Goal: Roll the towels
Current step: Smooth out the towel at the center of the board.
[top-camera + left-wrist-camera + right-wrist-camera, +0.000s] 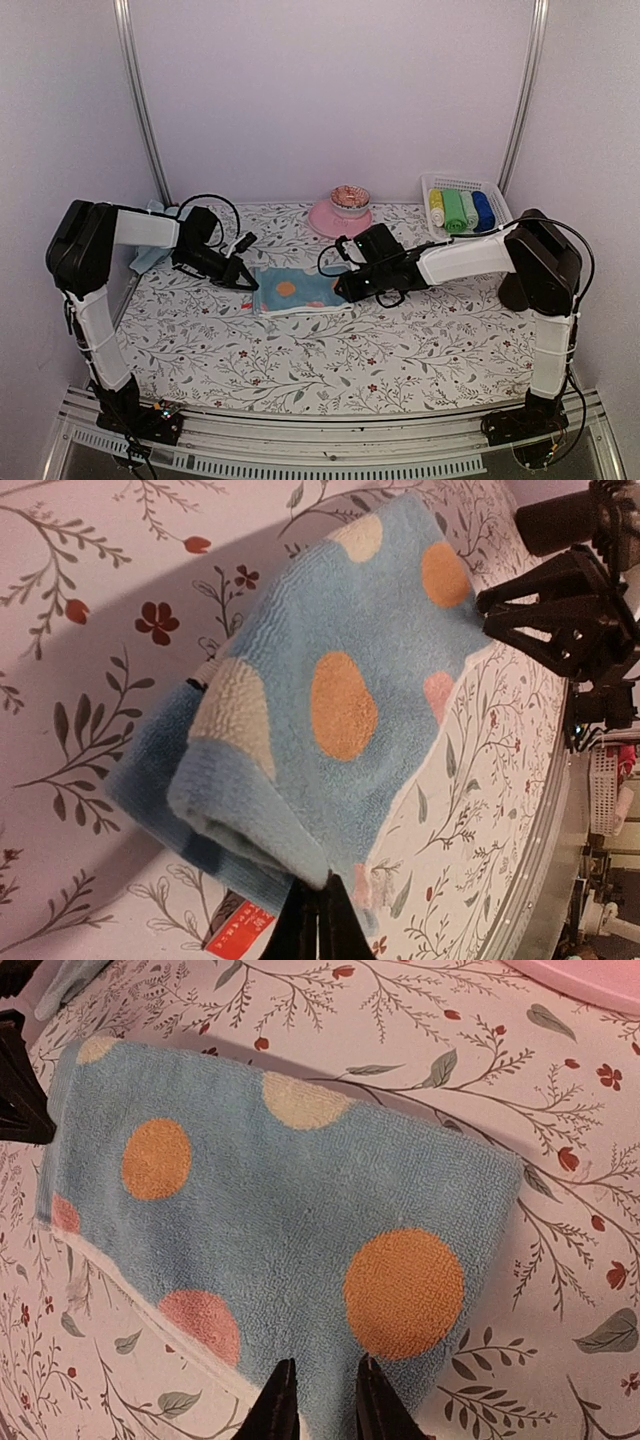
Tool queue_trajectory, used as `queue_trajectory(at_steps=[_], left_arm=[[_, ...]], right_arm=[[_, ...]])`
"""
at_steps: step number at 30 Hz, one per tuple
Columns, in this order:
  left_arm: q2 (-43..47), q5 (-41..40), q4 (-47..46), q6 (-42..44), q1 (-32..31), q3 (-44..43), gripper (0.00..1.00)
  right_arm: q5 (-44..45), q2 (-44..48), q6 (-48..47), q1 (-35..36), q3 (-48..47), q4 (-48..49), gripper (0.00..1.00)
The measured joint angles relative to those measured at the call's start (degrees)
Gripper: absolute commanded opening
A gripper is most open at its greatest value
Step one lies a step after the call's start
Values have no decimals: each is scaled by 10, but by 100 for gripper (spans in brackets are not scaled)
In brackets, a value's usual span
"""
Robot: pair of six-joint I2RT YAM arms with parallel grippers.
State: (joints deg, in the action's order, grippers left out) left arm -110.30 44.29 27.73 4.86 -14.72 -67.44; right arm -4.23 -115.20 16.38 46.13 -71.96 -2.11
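A pale blue towel [297,290] with orange, pink and cream dots lies flat in the middle of the table. Its left end is lifted and folded over itself [240,810]. My left gripper [322,892] is shut on the corner of that fold, at the towel's left end [248,281]. My right gripper [326,1360] rests at the towel's right end [345,288]. Its jaws stand a narrow gap apart, tips on the flat cloth [280,1210] near an orange dot. A second teal towel [150,255] lies at the far left, partly behind my left arm.
A white basket [470,183] at the back right holds several rolled towels in yellow, green and blue. A pink plate [325,220] with a small bowl [350,197] on it stands behind the towel. A red tag [238,925] shows under the fold.
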Motion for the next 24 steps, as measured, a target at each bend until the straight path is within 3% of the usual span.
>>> queue_trajectory(at_steps=[8,16,24], left_arm=[[-10,-23,0,0,0,0,6],[-34,-52,-1,4,0,0,36],[0,-77,1,13,3,-2,65]], right_arm=[[-4,-4,-6,0,1,-20,20],[7,-4,-11,0,5,-40,20],[10,-4,-21,0,6,-49,20]])
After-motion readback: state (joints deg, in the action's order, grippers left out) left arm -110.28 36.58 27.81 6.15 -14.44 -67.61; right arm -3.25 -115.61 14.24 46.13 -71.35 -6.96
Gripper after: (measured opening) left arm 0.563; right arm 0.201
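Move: My left hand is shut on the towel's lifted left edge near its back corner; the towel's middle lies about 9 cm to the right, 2 cm ahead and 4 cm below, and the red tag some 2 cm left, 1 cm back and 4 cm down. My right hand is over the back right corner, with the towel's middle about 9 cm left, 2 cm ahead and 4 cm below. From that hand the pink plate is some 19 cm straight ahead. I lower the left edge of the towel about 3 cm with my left hand, drifting a little left, then open the fingers past halfway, let go and come up some 2 cm clear. Meanwhile my right hand, its fingers still slightly parted, sinks about 2 cm onto the back right corner while easing to the right and back. ##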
